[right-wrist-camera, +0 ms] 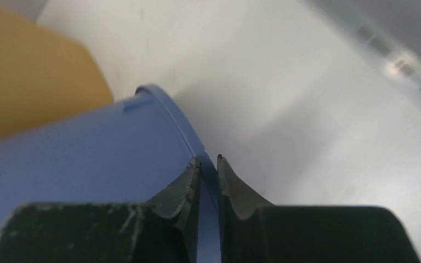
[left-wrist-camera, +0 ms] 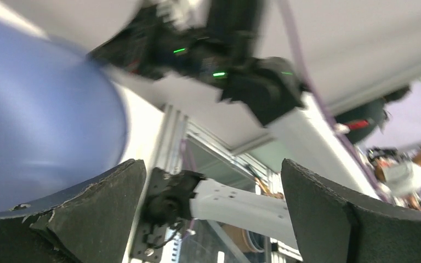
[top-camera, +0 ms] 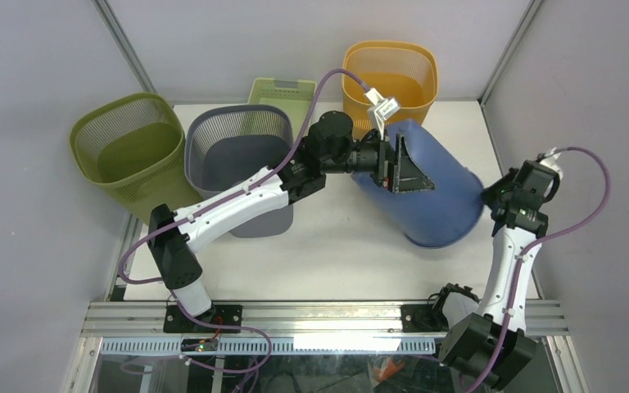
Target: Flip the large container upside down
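Observation:
The large container [top-camera: 438, 192] is a plain blue tub. It lies tipped over on the table, narrow base toward the back and wide rim toward the near right. My right gripper [top-camera: 491, 199] is shut on that rim; in the right wrist view the blue rim [right-wrist-camera: 208, 219] runs between its fingertips [right-wrist-camera: 208, 163], with the tub's wall [right-wrist-camera: 87, 164] to the left. My left gripper [top-camera: 409, 169] is open over the tub's upper left side. In the left wrist view its wide-apart jaws [left-wrist-camera: 211, 167] hold nothing, and the blue wall [left-wrist-camera: 33, 120] lies just left of one finger [left-wrist-camera: 98, 213].
An olive mesh basket [top-camera: 127, 151] and a grey mesh basket [top-camera: 237, 151] stand at the left, the left arm reaching past the grey one. A pale green crate [top-camera: 282, 92] and an orange basket [top-camera: 393, 74] stand at the back. Walls close in both sides.

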Controlling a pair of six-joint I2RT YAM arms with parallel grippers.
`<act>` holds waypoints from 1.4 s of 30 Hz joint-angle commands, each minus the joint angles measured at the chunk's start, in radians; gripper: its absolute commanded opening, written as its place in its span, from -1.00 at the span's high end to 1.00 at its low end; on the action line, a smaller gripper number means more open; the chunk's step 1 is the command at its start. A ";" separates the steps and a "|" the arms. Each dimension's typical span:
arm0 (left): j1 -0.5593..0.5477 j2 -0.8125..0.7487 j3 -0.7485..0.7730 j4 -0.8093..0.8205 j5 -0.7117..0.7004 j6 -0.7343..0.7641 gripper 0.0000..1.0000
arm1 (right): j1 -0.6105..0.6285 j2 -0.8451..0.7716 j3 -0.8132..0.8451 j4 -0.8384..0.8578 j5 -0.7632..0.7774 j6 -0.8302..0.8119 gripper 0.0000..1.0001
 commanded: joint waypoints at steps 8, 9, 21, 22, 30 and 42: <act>-0.059 0.033 0.060 0.178 0.114 -0.049 -0.98 | -0.025 -0.005 -0.111 -0.133 -0.251 0.123 0.54; -0.059 0.038 0.064 0.178 0.119 -0.052 -0.98 | -0.027 -0.007 -0.105 -0.140 -0.239 0.119 0.46; -0.053 0.006 0.135 0.002 0.060 0.062 -0.98 | -0.025 -0.045 0.127 -0.348 0.045 0.124 -0.49; -0.044 -0.002 0.148 -0.049 0.027 0.081 -0.98 | -0.022 -0.040 0.173 -0.370 0.042 0.125 -0.53; 0.043 -0.110 0.066 -0.303 -0.155 0.156 -0.98 | 0.034 0.027 0.522 -0.395 -0.270 0.079 -0.66; -0.115 -0.186 -0.259 -0.273 -0.213 0.178 -0.98 | 0.151 0.045 0.784 -0.508 -0.469 0.037 -0.96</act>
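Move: Above the blue container, the left hand hangs open: the container's middle lies some 7 cm to its right, 4 cm ahead and 16 cm below. The right hand still holds the raised rim, with the container's middle about 17 cm to its left, level ahead and 2 cm lower. The yellow bin stands roughly 22 cm ahead and 27 cm left of the right hand; the gray bin is about 44 cm left and 10 cm ahead of the left hand. Lowering the pinched rim about 7 cm and leftward about 5, the right hand then opens, lets go, eases back and climbs some 27 cm clear of the container, drifting left and turning counter-clockwise. The left hand, open throughout, first shifts back and slightly up, then swings forward and left and finally sinks and draws back beside the container's left side. ##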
